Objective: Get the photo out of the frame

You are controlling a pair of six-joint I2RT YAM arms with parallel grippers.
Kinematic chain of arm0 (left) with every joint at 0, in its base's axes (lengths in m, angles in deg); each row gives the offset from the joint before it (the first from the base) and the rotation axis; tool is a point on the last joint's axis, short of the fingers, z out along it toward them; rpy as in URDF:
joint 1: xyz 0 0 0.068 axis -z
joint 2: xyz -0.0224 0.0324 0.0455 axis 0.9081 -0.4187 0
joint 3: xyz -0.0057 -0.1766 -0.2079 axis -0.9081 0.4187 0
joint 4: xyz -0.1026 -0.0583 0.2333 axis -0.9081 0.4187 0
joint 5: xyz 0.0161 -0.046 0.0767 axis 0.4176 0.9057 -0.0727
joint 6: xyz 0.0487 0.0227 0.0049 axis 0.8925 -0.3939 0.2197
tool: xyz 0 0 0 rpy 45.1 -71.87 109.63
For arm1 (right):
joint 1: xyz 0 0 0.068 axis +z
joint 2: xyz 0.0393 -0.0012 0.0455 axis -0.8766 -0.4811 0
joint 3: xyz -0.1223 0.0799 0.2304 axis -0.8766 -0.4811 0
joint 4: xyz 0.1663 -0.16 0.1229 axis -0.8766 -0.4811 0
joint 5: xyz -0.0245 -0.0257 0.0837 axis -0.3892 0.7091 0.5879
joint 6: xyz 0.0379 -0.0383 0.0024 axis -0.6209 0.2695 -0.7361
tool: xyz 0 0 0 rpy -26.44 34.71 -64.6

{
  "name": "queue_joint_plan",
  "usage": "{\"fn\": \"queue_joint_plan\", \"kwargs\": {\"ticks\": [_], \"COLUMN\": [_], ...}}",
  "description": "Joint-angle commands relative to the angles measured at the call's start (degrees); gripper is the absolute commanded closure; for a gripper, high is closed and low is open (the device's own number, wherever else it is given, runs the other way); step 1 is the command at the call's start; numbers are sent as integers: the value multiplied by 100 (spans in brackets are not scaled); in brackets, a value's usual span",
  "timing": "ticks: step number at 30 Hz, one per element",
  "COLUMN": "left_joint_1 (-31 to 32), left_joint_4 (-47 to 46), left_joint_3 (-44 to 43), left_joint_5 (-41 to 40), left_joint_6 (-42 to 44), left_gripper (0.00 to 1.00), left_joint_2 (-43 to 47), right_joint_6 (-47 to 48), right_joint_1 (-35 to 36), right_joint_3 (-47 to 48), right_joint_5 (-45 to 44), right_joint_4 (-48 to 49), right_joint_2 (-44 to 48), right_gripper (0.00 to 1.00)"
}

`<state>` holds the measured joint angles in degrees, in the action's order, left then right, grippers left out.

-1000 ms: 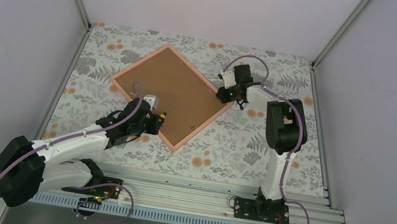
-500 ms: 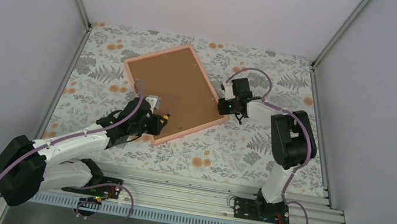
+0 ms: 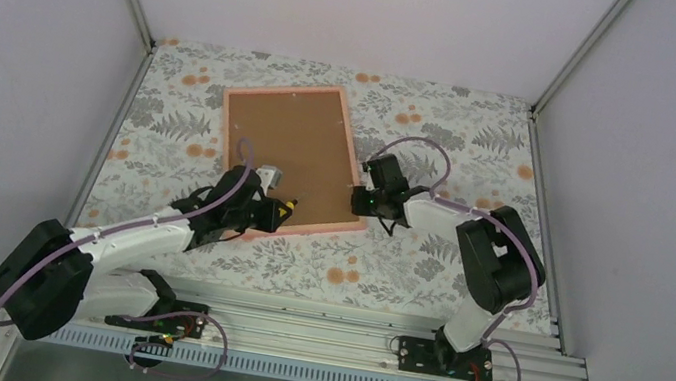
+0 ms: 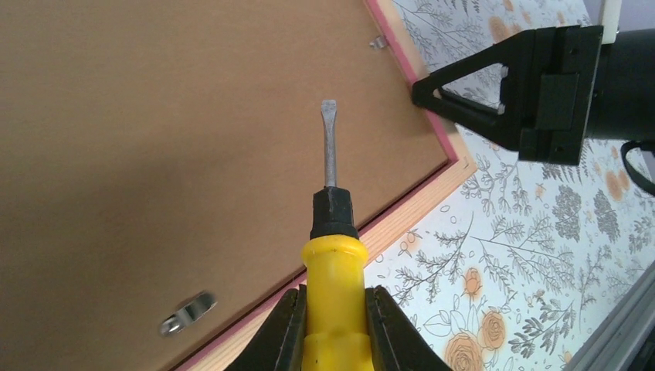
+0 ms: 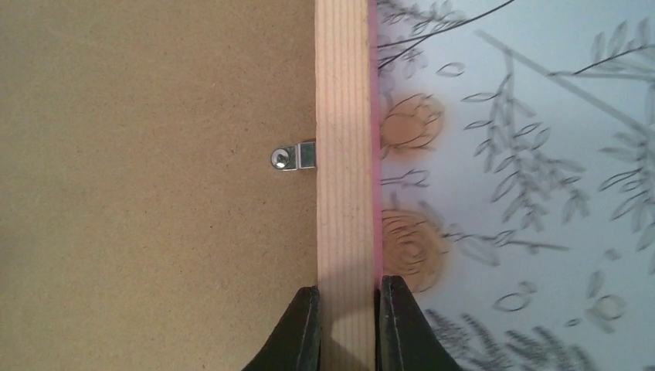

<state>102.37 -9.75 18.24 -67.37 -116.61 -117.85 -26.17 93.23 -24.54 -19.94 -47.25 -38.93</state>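
Observation:
The frame (image 3: 284, 92) lies face down on the floral cloth, its brown backing board (image 3: 285, 147) facing up. The photo is hidden beneath that board. My left gripper (image 3: 283, 209) hovers over the frame's near edge, shut on a yellow-handled screwdriver (image 4: 334, 255) whose flat blade (image 4: 329, 131) points out above the board. My right gripper (image 3: 360, 199) is shut on the frame's right wooden rail (image 5: 344, 154), one finger on each side (image 5: 345, 292). A small metal clip (image 5: 293, 158) sits on that rail's inner edge; another clip (image 4: 188, 313) shows near the near rail.
White enclosure walls (image 3: 41, 55) stand on the left, back and right. An aluminium rail (image 3: 332, 336) with both arm bases runs along the near edge. The right gripper's black body (image 4: 533, 85) sits close to the screwdriver's tip side.
The frame has swung clockwise from a diamond position to nearly square with the table. My right gripper moved nearer with the rail and closed tight on it. The left gripper kept hold of the screwdriver.

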Motion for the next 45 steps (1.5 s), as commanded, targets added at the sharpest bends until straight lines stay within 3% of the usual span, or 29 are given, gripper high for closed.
{"fn": "queue_joint_plan", "kwargs": {"ticks": [1, 20, 45], "left_joint_1": [1, 44, 225], "left_joint_4": [-355, -1065, -1298], "left_joint_3": [-134, -445, -608], "left_joint_5": [301, 555, 330], "left_joint_6": [-71, -205, -354], "left_gripper": [98, 98, 98], "left_joint_2": [-141, -1319, -2031], "right_joint_6": [-795, -1714, -1771], "right_joint_1": [431, 1328, 1485], "right_joint_3": [-166, -399, -394], "right_joint_5": [95, -38, -56], "right_joint_4": [-33, 259, 329], "right_joint_2": [27, 95, -64], "right_gripper": [96, 96, 96]}}
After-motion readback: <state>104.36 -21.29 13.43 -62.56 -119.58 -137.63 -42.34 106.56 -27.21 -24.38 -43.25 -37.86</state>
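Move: The clip on the frame's right side is about 12 cm ahead of my left hand, 16 cm to its right and 8 cm lower. The frame's near right corner is level ahead, 19 cm right of that hand, again 8 cm down. From my right hand, pinching that side, the screwdriver tip is 14 cm left, 3 cm back and 3 cm higher; the clip is 5 cm ahead and 2 cm left, the corner 6 cm back and 2 cm right. Still pinching the frame's right side, my right hand drags it left and back across the table, about 8 cm in all, then eases to a stop and holds it there. Meanwhile my left hand keeps its grip on the screwdriver and brings the tip down and to the right, some 4.5 cm each way and slightly forward, to meet the clip, tipping a little steeper. ##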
